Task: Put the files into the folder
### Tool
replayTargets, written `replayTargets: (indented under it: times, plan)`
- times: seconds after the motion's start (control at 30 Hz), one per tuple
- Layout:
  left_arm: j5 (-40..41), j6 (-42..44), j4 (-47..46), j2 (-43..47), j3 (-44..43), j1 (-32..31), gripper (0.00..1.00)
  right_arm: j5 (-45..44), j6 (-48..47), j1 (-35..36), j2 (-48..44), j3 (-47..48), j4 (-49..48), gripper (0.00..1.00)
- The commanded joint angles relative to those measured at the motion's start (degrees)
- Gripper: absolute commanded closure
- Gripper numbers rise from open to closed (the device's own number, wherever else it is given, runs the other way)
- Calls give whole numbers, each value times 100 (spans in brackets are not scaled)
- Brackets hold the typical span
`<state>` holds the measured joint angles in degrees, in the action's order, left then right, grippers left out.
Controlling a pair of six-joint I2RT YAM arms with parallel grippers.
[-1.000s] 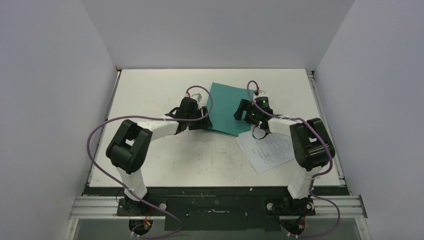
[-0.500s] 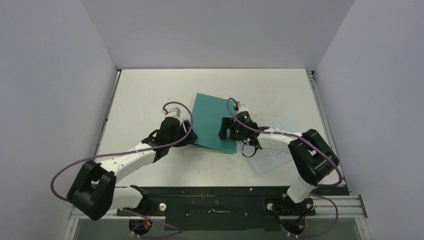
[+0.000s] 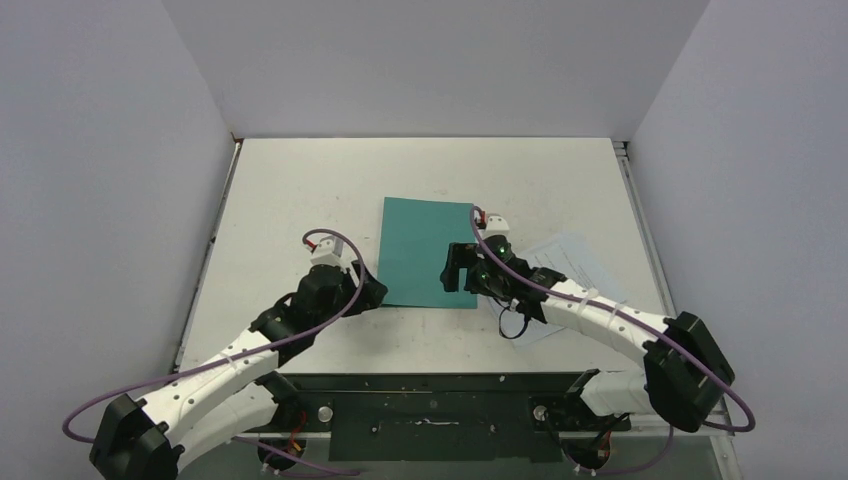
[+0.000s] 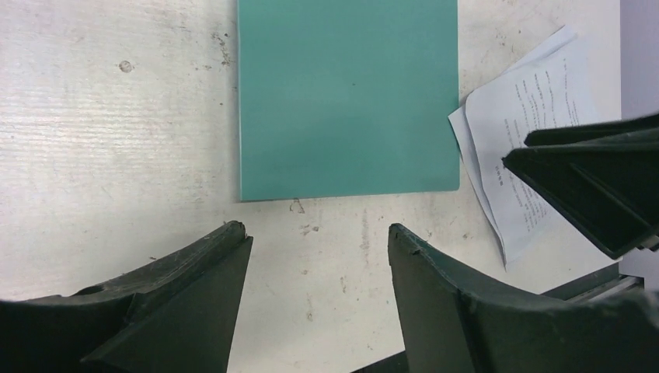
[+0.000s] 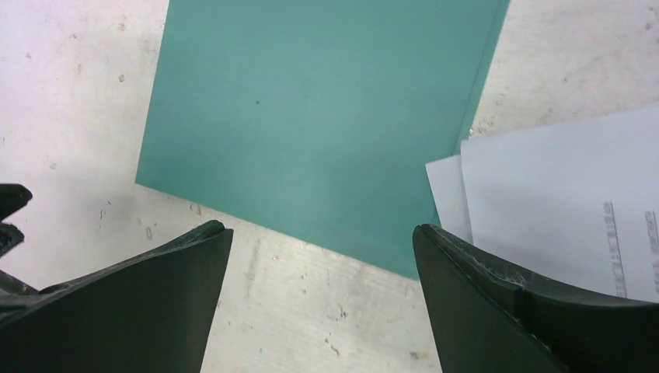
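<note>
The closed teal folder (image 3: 428,252) lies flat mid-table, its edges square to the table; its fastener clip is hidden. It also shows in the left wrist view (image 4: 346,97) and the right wrist view (image 5: 326,116). The files (image 3: 562,258), white printed sheets, lie fanned just right of the folder, partly under my right arm; they also show in the wrist views (image 4: 536,116) (image 5: 559,186). My left gripper (image 3: 368,293) (image 4: 317,233) is open and empty at the folder's near left corner. My right gripper (image 3: 457,272) (image 5: 320,229) is open and empty over the folder's near right corner.
The white table (image 3: 300,190) is walled at the back and sides. A metal rail (image 3: 640,220) runs along its right edge. A black frame strip (image 3: 430,382) marks the near edge, just behind both wrists. The right gripper's fingers (image 4: 598,179) show in the left wrist view.
The folder has slid toward the near left and turned square to the table. Both arms have drawn back toward the near edge, the left one stretching out low.
</note>
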<state>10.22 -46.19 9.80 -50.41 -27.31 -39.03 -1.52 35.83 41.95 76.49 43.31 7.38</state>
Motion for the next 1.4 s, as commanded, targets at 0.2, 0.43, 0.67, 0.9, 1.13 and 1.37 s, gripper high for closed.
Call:
replayTargets:
  times: [0.2,0.43,0.67,0.9,1.13,1.37]
  plan:
    - [42,-221,196,412,112,-148,32,-487,467,391,-1371,-940,862,10]
    - [-211,-182,-120,144,16,-175,24,-383,820,683,-1815,-1408,907,9]
    - [-261,-28,-119,89,-97,-163,18,-512,991,990,-1422,-1482,693,10]
    - [-199,111,-119,53,-187,-124,11,-579,1026,1010,-842,-1442,277,10]
    - [-168,238,-114,-92,-322,-31,4,-1062,927,978,-354,-1210,335,10]
    - [-182,310,-169,-456,-454,59,4,-1222,634,409,-48,-1094,457,10]
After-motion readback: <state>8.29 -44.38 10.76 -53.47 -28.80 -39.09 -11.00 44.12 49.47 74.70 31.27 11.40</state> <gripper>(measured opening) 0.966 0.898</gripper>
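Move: The middle of the files lies about 20 cm to the right hand's right, 2 cm farther out and some 9 cm below. The folder's middle is roughly 12 cm ahead of that hand, 7 cm to its left and 9 cm below. From the left hand, the files lie about 41 cm to its right, 5 cm ahead and 11 cm below. Right hand, still open, pulls back about 10 cm, sinks 8, then eases forward beside the files; left fingers widen. ##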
